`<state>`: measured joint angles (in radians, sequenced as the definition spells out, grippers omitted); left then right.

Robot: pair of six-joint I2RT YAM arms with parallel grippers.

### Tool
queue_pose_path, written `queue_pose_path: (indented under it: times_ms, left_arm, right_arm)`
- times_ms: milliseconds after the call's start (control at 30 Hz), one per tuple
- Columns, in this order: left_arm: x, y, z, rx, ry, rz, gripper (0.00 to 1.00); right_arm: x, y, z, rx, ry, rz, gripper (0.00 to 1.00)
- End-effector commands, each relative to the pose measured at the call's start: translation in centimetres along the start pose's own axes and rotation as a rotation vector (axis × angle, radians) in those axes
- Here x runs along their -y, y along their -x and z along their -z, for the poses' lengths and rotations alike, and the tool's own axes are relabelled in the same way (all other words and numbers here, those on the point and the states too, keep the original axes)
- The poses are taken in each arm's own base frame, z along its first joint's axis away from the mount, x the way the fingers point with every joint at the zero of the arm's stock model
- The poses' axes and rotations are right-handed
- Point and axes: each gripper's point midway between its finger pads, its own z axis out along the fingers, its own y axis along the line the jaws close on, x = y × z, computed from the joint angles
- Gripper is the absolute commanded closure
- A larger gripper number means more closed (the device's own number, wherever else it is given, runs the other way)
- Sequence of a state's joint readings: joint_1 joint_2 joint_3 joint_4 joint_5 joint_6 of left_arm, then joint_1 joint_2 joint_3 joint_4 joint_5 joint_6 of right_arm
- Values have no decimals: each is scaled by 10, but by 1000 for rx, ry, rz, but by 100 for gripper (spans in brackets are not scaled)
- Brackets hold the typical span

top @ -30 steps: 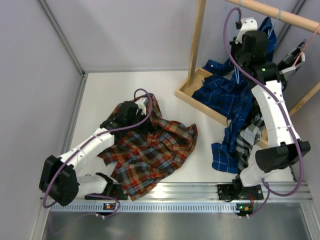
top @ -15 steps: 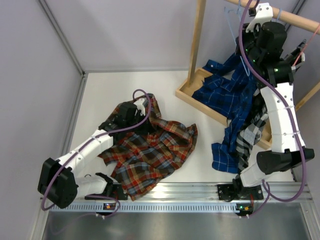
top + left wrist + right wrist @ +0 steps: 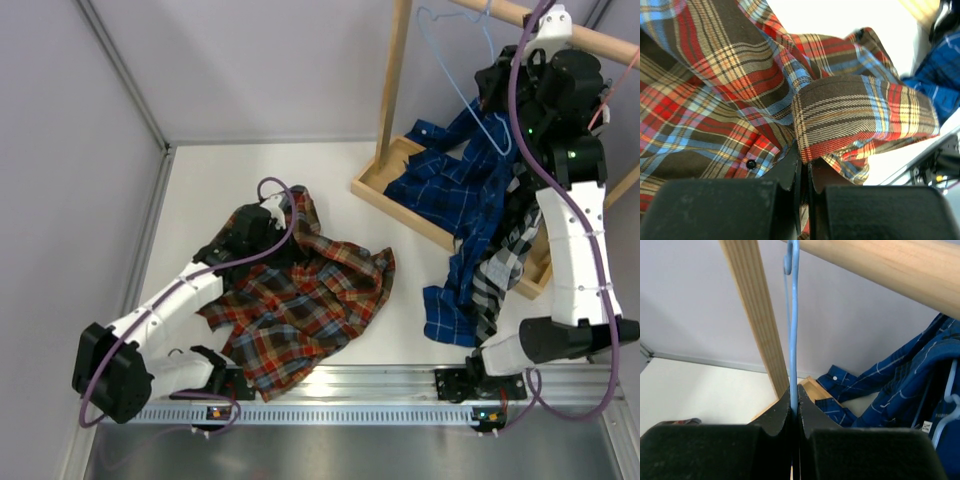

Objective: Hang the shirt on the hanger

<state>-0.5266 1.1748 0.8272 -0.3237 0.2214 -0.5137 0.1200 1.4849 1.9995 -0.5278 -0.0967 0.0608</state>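
Note:
The red, orange and brown plaid shirt (image 3: 300,300) lies crumpled on the white table, left of centre. My left gripper (image 3: 268,218) is at its upper middle, shut on a fold of the cloth. In the left wrist view the plaid shirt (image 3: 740,75) fills most of the frame, and a fold runs into the left gripper (image 3: 804,161). The light-blue wire hanger (image 3: 488,125) hangs in the air beside the wooden rack. My right gripper (image 3: 497,90) is shut on it. In the right wrist view the hanger (image 3: 793,315) rises straight out of the shut right gripper (image 3: 794,390), just under the rod.
A wooden rack stands at the back right, with its rod (image 3: 570,32), post (image 3: 395,80) and base frame (image 3: 385,190). A dark blue check shirt (image 3: 450,200) spills over the base. A black-and-white check shirt (image 3: 495,280) hangs beside my right arm. Walls close the left and back.
My right arm has stretched up and to the right, lifting the blue hanger up beside the rod. My left gripper has shifted slightly, still holding the plaid shirt.

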Motion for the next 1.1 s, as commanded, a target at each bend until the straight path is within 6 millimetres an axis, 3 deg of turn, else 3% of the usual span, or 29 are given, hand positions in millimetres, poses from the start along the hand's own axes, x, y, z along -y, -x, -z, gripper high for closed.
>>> queue_pose_path:
  times_ms: [0, 33, 100, 167, 200, 267, 300, 333, 400, 433, 500, 600, 733, 833, 1067]
  left_arm:
    - [4, 22, 11, 95, 25, 35, 100]
    - [4, 25, 12, 107, 32, 50, 100]
    - [4, 35, 15, 139, 51, 63, 100]
    - [1, 41, 15, 155, 82, 82, 100]
    - [2, 45, 16, 163, 86, 85, 100]
    - [9, 59, 19, 189, 76, 78, 100]
    - [8, 61, 17, 183, 90, 74, 100]
    - [13, 72, 20, 203, 87, 64, 100]
    - [13, 79, 19, 205, 106, 53, 100]
    - [10, 78, 14, 181, 121, 43, 100]
    - [16, 88, 16, 186, 107, 35, 100]
    - [19, 96, 16, 197, 106, 25, 100]
    - [24, 110, 18, 212, 108, -5, 100]
    - [28, 120, 13, 186, 113, -22, 100]
    - [37, 129, 1, 136, 102, -13, 100]
  right_arm:
    - [-15, 46, 45, 153, 70, 8, 100]
    - [-15, 31, 44, 124, 76, 4, 100]
    - [-20, 34, 64, 148, 95, 13, 100]
    - [-25, 16, 70, 107, 120, 8, 100]
    - [-29, 19, 87, 120, 129, 2, 100]
    - [-37, -4, 98, 65, 176, -9, 100]
    - [-43, -7, 117, 55, 196, -16, 100]
    - [-53, -28, 121, 6, 256, -27, 100]
    - [-68, -35, 151, 9, 329, -31, 100]
    - [-74, -56, 155, -33, 371, -47, 100]
    - [-76, -54, 181, 13, 367, -32, 100]
    - [-79, -63, 200, -1, 375, -38, 100]
    - [-118, -97, 230, -123, 638, -67, 100]
    - [-122, -124, 238, -184, 670, -85, 100]
    - [-134, -142, 249, -203, 748, -144, 100]
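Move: Up by the rod, the right hand already holds the blue hanger, its middle about 3 cm left and a little ahead; the red shirt's collar, its goal, lies some 15 cm back, 32 cm left and 35 cm below. The post stands about 10 cm ahead and 13 cm left of that hand; the hanging blue shirt is level with it, 6 cm to the right and 25 cm down. From the left hand, closed on the collar, the hanger lies roughly 17 cm ahead, 29 cm right and 35 cm up. Drawing the hanger away from the rod, the right hand sweeps back about 26 cm and left some 8 cm, then sinks more steeply, about 14 cm in all, towards the red shirt while turning some 40 degrees counter-clockwise, fingers still shut on the wire. Meanwhile the left hand keeps its pinch on the collar and lifts it forward and up, roughly 8 cm each way. ##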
